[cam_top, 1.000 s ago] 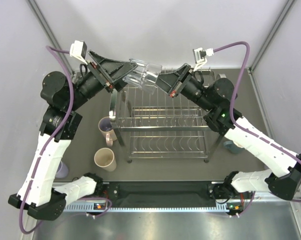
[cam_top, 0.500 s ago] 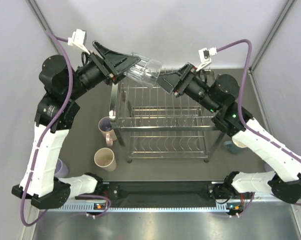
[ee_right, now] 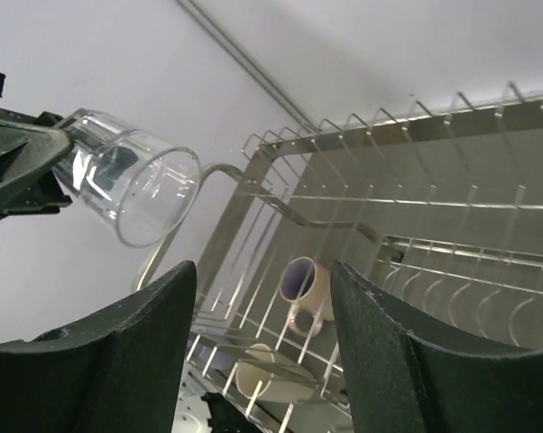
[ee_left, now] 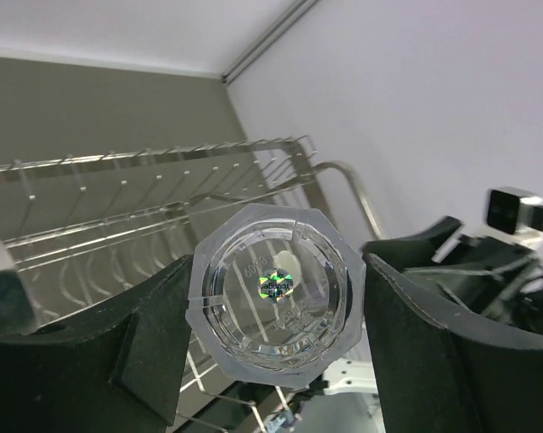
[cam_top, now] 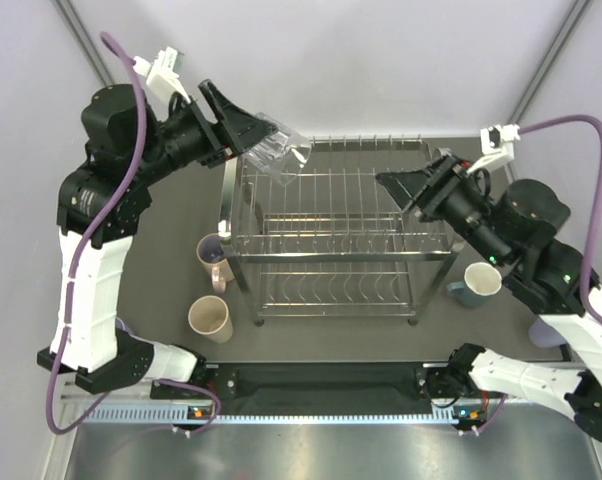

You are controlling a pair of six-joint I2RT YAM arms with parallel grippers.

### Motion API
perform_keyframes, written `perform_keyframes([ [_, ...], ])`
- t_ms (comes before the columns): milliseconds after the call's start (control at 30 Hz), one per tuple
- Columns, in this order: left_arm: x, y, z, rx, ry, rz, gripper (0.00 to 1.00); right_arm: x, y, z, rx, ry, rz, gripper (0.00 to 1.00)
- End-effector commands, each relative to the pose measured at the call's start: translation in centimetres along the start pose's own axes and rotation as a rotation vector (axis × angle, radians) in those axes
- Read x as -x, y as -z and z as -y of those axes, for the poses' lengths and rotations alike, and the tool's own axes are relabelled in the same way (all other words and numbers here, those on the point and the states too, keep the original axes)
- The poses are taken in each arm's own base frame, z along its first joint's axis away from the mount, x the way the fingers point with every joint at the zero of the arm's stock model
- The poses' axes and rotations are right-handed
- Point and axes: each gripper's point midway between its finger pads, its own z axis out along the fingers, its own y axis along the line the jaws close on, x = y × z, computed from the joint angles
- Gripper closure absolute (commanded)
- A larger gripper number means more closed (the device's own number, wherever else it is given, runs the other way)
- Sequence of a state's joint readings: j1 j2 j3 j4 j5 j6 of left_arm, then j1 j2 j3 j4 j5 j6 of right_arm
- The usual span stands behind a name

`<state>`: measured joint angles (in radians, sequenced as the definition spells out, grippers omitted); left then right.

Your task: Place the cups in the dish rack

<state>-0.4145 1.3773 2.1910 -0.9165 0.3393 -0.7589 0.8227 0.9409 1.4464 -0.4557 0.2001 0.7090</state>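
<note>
A clear glass (cam_top: 281, 157) hangs tilted above the back left corner of the dish rack (cam_top: 331, 243), its mouth pointing right. My left gripper (cam_top: 264, 137) is shut on it near its base. In the left wrist view the black fingers (ee_left: 154, 329) press both sides of the glass (ee_left: 276, 293). My right gripper (cam_top: 393, 184) stands open and empty over the rack's right side, well apart from the glass (ee_right: 138, 188). A pink mug (cam_top: 214, 258) and a beige tumbler (cam_top: 210, 318) stand on the table left of the rack. A teal mug (cam_top: 476, 283) stands to its right.
A lavender tumbler (cam_top: 124, 338) shows partly behind the left arm, and another (cam_top: 547, 331) behind the right arm. The rack's wire tiers (ee_right: 416, 198) hold nothing. Grey walls close the table at the back and on both sides.
The right gripper opened, let go of the glass and drew back to the right. The left gripper closed on the glass and now carries it alone, slightly further left.
</note>
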Motion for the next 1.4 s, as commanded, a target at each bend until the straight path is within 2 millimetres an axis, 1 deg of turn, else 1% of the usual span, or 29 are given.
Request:
perform_keyframes([
  [0,0.1,0.1,-0.9,0.046,-0.104,0.008,1.0,-0.6,1.3,2.4,-0.093,0.034,-0.004,0.39],
  [100,-0.2,-0.8,-1.3,0.076,-0.171,0.014,1.0,-0.9,1.8,2.8,-0.101,0.035,-0.013,0.39],
  [200,-0.8,-1.7,-1.1,0.101,-0.248,0.012,1.0,-1.1,2.0,3.0,-0.111,0.039,-0.022,0.39],
  [233,-1.3,-1.9,-0.7,0.096,-0.268,0.007,1.0,-1.2,2.1,3.1,-0.113,0.039,-0.028,0.4],
  [267,-1.3,-2.2,-1.3,0.134,-0.296,0.012,1.0,-1.3,2.2,3.3,-0.12,0.041,-0.034,0.39],
  [333,-1.5,-2.1,-1.5,0.167,-0.326,0.023,1.0,-1.5,2.3,3.4,-0.125,0.042,-0.039,0.39],
  [400,-1.2,-2.0,-2.3,0.219,-0.364,0.039,1.0,-1.7,2.4,3.7,-0.135,0.046,-0.046,0.39],
  [533,-1.5,-1.9,-2.6,0.26,-0.428,0.043,1.0,-1.8,2.7,4.1,-0.146,0.045,-0.043,0.39],
  [600,-1.6,-2.3,-3.3,0.309,-0.46,0.039,1.0,-1.9,2.7,4.2,-0.149,0.046,-0.044,0.39],
  [633,-2.1,-2.7,-3.3,0.311,-0.482,0.023,1.0,-1.9,2.7,4.3,-0.151,0.046,-0.044,0.39],
  [800,-3.0,-3.3,-4.1,0.363,-0.529,-0.017,1.0,-1.7,3.0,4.6,-0.168,0.053,-0.036,0.39],
  [933,-4.1,-3.6,-5.0,0.398,-0.556,-0.059,1.0,-1.6,3.4,5.1,-0.183,0.05,-0.024,0.39],
  [1233,-4.8,-3.9,-6.5,0.455,-0.595,-0.092,1.0,-2.1,3.0,5.1,-0.181,0.053,-0.044,0.39],
  [1300,-5.0,-3.9,-6.7,0.46,-0.601,-0.098,0.94,-2.3,2.9,5.2,-0.183,0.05,-0.05,0.39],
  [1367,-5.3,-3.9,-7.1,0.468,-0.611,-0.109,0.86,-2.4,3.0,5.2,-0.182,0.044,-0.05,0.39],
])
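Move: The left hand already holds the clear cup by its base, over the left end of the dish rack; the spot it heads for, on the left part of the upper tier, lies about 6 cm to its right, 2 cm ahead and 20 cm below. The rack's left rail is level with that hand, some 4 cm left and 18 cm below. The peach mug stands about 3 cm back, 11 cm left and 49 cm below the hand. From the empty right hand, the spot is about 5 cm ahead, 11 cm left and 14 cm down. Keeping its grip on the clear cup, the left hand sinks about 10 cm towards the left part of the rack's upper tier, easing forward a little, while the wrist rolls its left side up some 40 degrees so the fingers and the cup's mouth tip from nearly level to slanting downward. The right hand, empty and still open, drops about 4 cm and backs off slightly to the right, away from the cup, then stays over the rack. ##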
